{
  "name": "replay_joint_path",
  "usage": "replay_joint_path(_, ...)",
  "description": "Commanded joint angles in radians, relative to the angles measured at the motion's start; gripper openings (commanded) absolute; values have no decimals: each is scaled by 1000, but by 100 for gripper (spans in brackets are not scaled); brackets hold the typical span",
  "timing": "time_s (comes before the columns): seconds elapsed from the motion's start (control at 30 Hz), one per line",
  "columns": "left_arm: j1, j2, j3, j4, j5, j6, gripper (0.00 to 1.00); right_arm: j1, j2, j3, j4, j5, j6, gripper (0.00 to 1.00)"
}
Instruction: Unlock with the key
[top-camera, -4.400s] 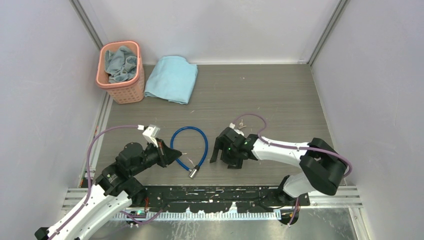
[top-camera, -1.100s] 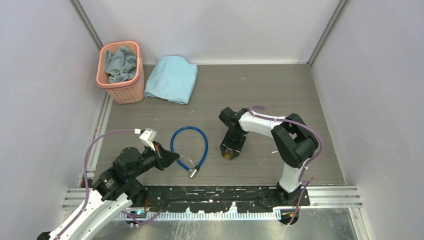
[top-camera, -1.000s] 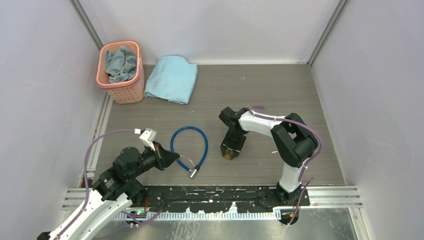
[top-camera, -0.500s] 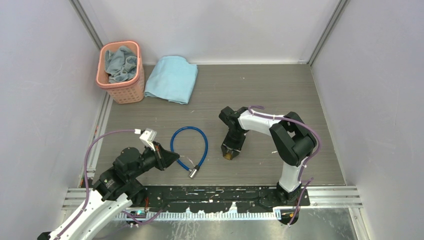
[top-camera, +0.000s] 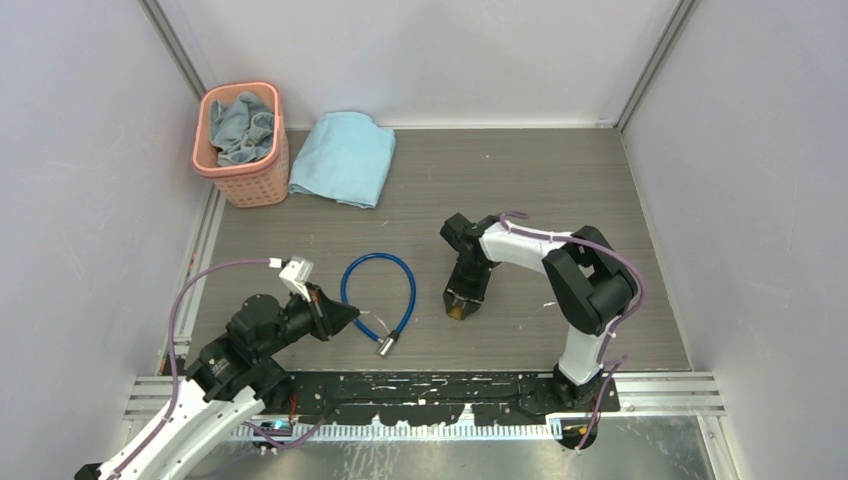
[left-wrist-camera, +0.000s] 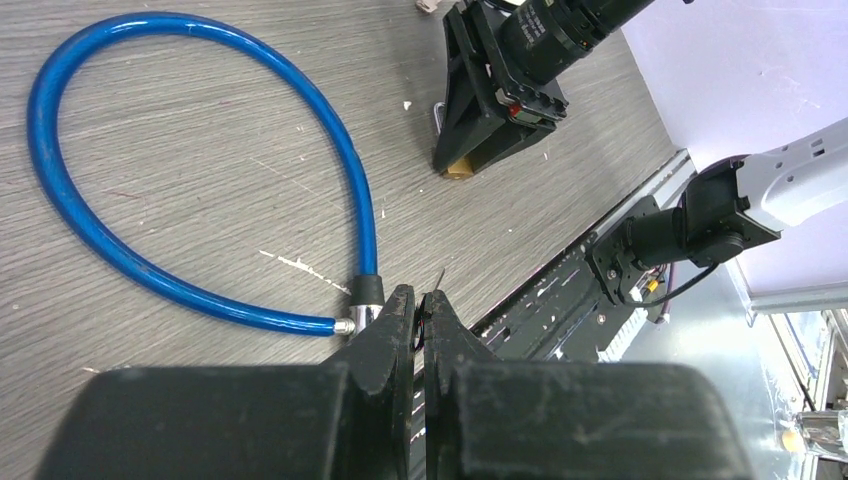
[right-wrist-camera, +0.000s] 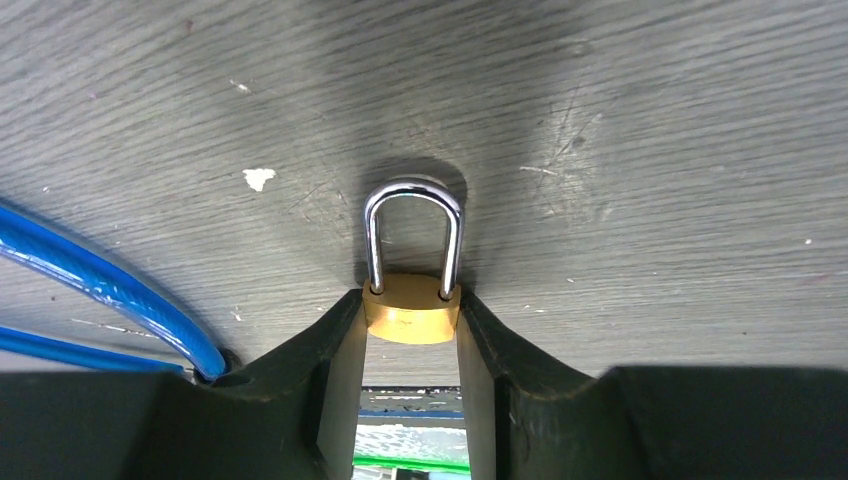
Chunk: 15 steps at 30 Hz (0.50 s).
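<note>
The small brass padlock lies on the table with its silver shackle pointing away. My right gripper is shut on it, one finger pressed against each side of the brass body. From above the padlock peeks out under the right gripper. My left gripper is shut just past the blue cable's metal end. A thin grey sliver, the key, sticks out edge-on between its tips. The left gripper points right at the blue cable.
A pink basket holding cloth stands at the back left, with a folded light-blue towel beside it. The black base rail runs along the near edge. Grey walls close in both sides.
Over the last second the right jaws narrowed onto the padlock. Some seconds back that arm lay low and pointed left; now it reaches down onto the padlock. The left arm has held still.
</note>
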Motion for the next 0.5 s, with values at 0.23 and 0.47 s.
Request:
replay_joint_path(0.23, -3, 1, 49, 9, -42, 0, 0, -5, -268, -181, 338, 76, -10, 1)
replay_joint_path(0.47, -4, 9, 66, 11, -113, -9, 0, -5, -415, -249, 495, 3, 0, 1)
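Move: My right hand already grips the brass padlock body, just at the table. The key it has to meet is in my left fingertips, roughly 16 cm to the left, 4 cm back and 15 cm up. The blue cable lock lies about 15 cm left and 2 cm ahead, the spare keys some 13 cm ahead and 5 cm right. From my left hand, the padlock is about 17 cm right, 4 cm ahead and 15 cm down. Keeping the padlock body pinched with its shackle free, I raise my right hand, slowly at first and then faster, about 4 cm up and 2–3 cm forward with a little drift left. As it climbs, the wrist swings the down-pointing fingers some 25 degrees forward and to the left, bringing the padlock nearer the key that my left hand still holds. ##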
